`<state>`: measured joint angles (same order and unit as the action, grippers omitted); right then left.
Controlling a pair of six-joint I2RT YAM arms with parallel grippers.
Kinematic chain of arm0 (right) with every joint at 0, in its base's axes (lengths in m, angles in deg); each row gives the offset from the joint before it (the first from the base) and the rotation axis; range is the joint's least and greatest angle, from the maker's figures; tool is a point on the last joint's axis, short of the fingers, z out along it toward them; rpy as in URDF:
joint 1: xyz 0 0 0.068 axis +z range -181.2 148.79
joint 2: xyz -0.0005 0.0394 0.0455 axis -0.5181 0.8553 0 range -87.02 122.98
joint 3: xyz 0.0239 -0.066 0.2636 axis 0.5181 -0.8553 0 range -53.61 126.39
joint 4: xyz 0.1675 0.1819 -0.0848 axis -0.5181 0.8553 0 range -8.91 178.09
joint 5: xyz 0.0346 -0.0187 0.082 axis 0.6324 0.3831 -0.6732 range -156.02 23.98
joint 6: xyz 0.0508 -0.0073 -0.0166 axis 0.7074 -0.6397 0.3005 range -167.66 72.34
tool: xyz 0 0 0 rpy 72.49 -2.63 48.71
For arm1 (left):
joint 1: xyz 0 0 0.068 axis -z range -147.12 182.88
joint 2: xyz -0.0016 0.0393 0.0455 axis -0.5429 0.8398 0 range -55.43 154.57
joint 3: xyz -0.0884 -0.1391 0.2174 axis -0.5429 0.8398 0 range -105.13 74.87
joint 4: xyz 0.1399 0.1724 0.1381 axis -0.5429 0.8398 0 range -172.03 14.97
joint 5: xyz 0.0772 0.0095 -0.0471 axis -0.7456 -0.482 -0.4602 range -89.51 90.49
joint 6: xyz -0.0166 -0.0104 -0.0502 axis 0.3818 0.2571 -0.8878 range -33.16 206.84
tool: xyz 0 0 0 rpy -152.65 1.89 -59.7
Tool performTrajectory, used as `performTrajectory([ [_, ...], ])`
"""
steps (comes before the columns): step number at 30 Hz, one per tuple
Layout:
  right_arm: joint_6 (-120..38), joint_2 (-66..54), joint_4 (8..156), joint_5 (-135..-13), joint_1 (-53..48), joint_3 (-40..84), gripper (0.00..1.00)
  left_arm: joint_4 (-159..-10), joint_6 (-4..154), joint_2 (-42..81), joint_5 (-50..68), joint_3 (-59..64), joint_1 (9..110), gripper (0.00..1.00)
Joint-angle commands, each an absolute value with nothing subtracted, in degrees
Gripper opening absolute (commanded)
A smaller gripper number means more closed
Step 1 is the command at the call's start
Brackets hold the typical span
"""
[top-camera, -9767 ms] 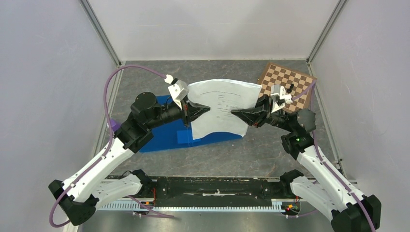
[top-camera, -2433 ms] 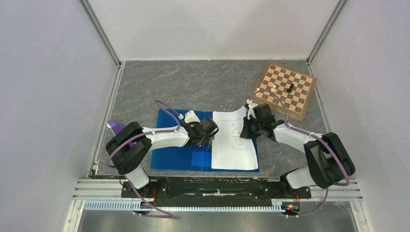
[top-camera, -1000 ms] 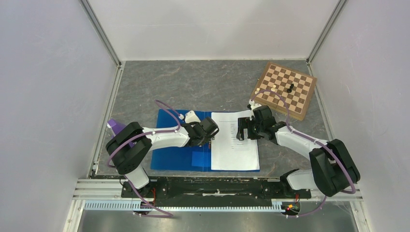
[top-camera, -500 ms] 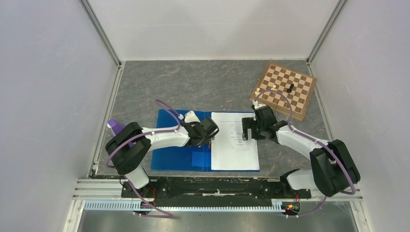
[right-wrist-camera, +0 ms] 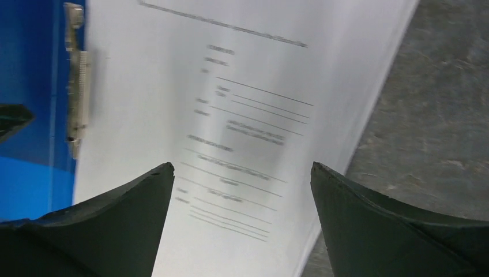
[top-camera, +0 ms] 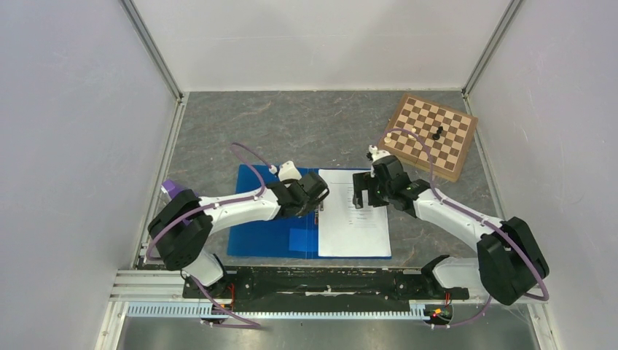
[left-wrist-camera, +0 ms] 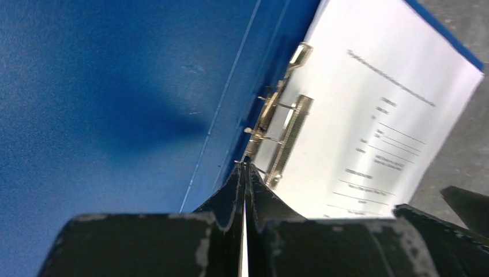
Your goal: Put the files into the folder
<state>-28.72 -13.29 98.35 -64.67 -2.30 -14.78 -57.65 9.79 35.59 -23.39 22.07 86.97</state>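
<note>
The blue folder point(top-camera: 266, 219) lies open and flat on the grey table. The files point(top-camera: 355, 233), white sheets printed with black text, lie flat on its right half beside the metal ring clip point(left-wrist-camera: 282, 133). My left gripper point(top-camera: 320, 209) is shut, its tips point(left-wrist-camera: 247, 168) at the near end of that clip along the spine; I see nothing held between them. My right gripper point(top-camera: 362, 195) hangs open above the upper part of the files point(right-wrist-camera: 242, 75) and touches nothing point(right-wrist-camera: 242, 170). Blue folder point(right-wrist-camera: 34, 69) shows at the left in the right wrist view.
A brown chessboard point(top-camera: 431, 135) with a white and a black piece sits at the back right. A small purple object point(top-camera: 170, 188) lies by the left wall. Frame posts and white walls close the table on three sides.
My right gripper has come down and moved sideways over the files, now open. The left arm has come down; its shut tips are now at the clip. The sheets now lie flat.
</note>
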Motion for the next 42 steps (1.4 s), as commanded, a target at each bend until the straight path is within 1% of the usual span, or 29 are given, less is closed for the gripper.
performTrajectory([
  [1, -24.19, -13.12, 96.46, -61.71, 3.78, -9.99, 0.87, -56.23, 16.94, 30.26, -25.55, 19.19, 86.62, 0.02],
  [5, -21.13, -9.45, 95.22, -58.3, 10.19, -6.82, 0.7, -54.99, 21.46, 24.92, -24.15, 19.98, 83.35, 0.02],
  [7, -20.26, -6.56, 95.04, -57.02, 13.03, -4.49, 0.62, -54.99, 24.11, 22.01, -21.36, 20.99, 80.4, 0.03],
  [9, -19.96, -3.17, 94.93, -56.22, 15.16, -1.8, 0.56, -54.73, 26.86, 18.85, -17.72, 22.21, 77.02, 0.05],
  [13, -19.64, 2.53, 95.01, -55.16, 17.32, 2.91, 0.5, -53.51, 31.28, 12.55, -11.2, 25.92, 69.61, 0.18],
  [15, -19.55, 4.61, 94.99, -55.1, 17.64, 4.21, 0.47, -51.87, 33.13, 8.93, -9.94, 27.75, 65.92, 0.28],
  [18, -19.45, 6.69, 95.0, -54.95, 17.58, 5.3, 0.47, -50.29, 35.74, 2.8, -8.62, 30.65, 61.89, 0.41],
  [21, -19.38, 8.34, 94.87, -55.38, 17.79, 6.24, 0.43, -48.36, 37.58, -0.95, -8.09, 31.67, 59.36, 0.47],
  [29, -18.76, 11.39, 95.15, -54.94, 19.8, 7.88, 0.37, -48.81, 38.68, -1.7, -5.08, 33.67, 57.09, 0.48],
  [35, -18.29, 11.5, 95.12, -54.64, 20.39, 6.86, 0.2, -49.98, 38.35, -1.3, -4.34, 34.41, 56.76, 0.47],
  [39, -18.06, 11.42, 95.14, -54.64, 20.98, 6.0, 0.14, -50.47, 38.07, -1.03, -3.89, 34.75, 56.73, 0.47],
  [42, -17.88, 11.1, 94.94, -54.63, 21.31, 5.03, 0.12, -50.91, 37.76, -1.0, -3.68, 35.18, 56.71, 0.47],
])
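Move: The metal ring clip in the folder's spine lies roughly 15 cm to the right gripper's left, level ahead and about 3 cm lower; the papers' middle is about 4 cm left and 4 cm below that gripper. From the left gripper, the open left cover's middle lies about 16 cm left, level ahead and 4 cm down, the clip about 1 cm right and 3 cm below, and the light blue pocket some 5 cm left and 9 cm back. Raise the left gripper away from the ring clip, then swing it about 15 cm left over the open left cover, spreading its shut fingers about halfway and easing down slightly at the end. As it clears out, sweep the right gripper about 15 cm left over the papers in a low arc that rises, then sinks to the clip, and bring its wide-open fingers nearly shut there. ##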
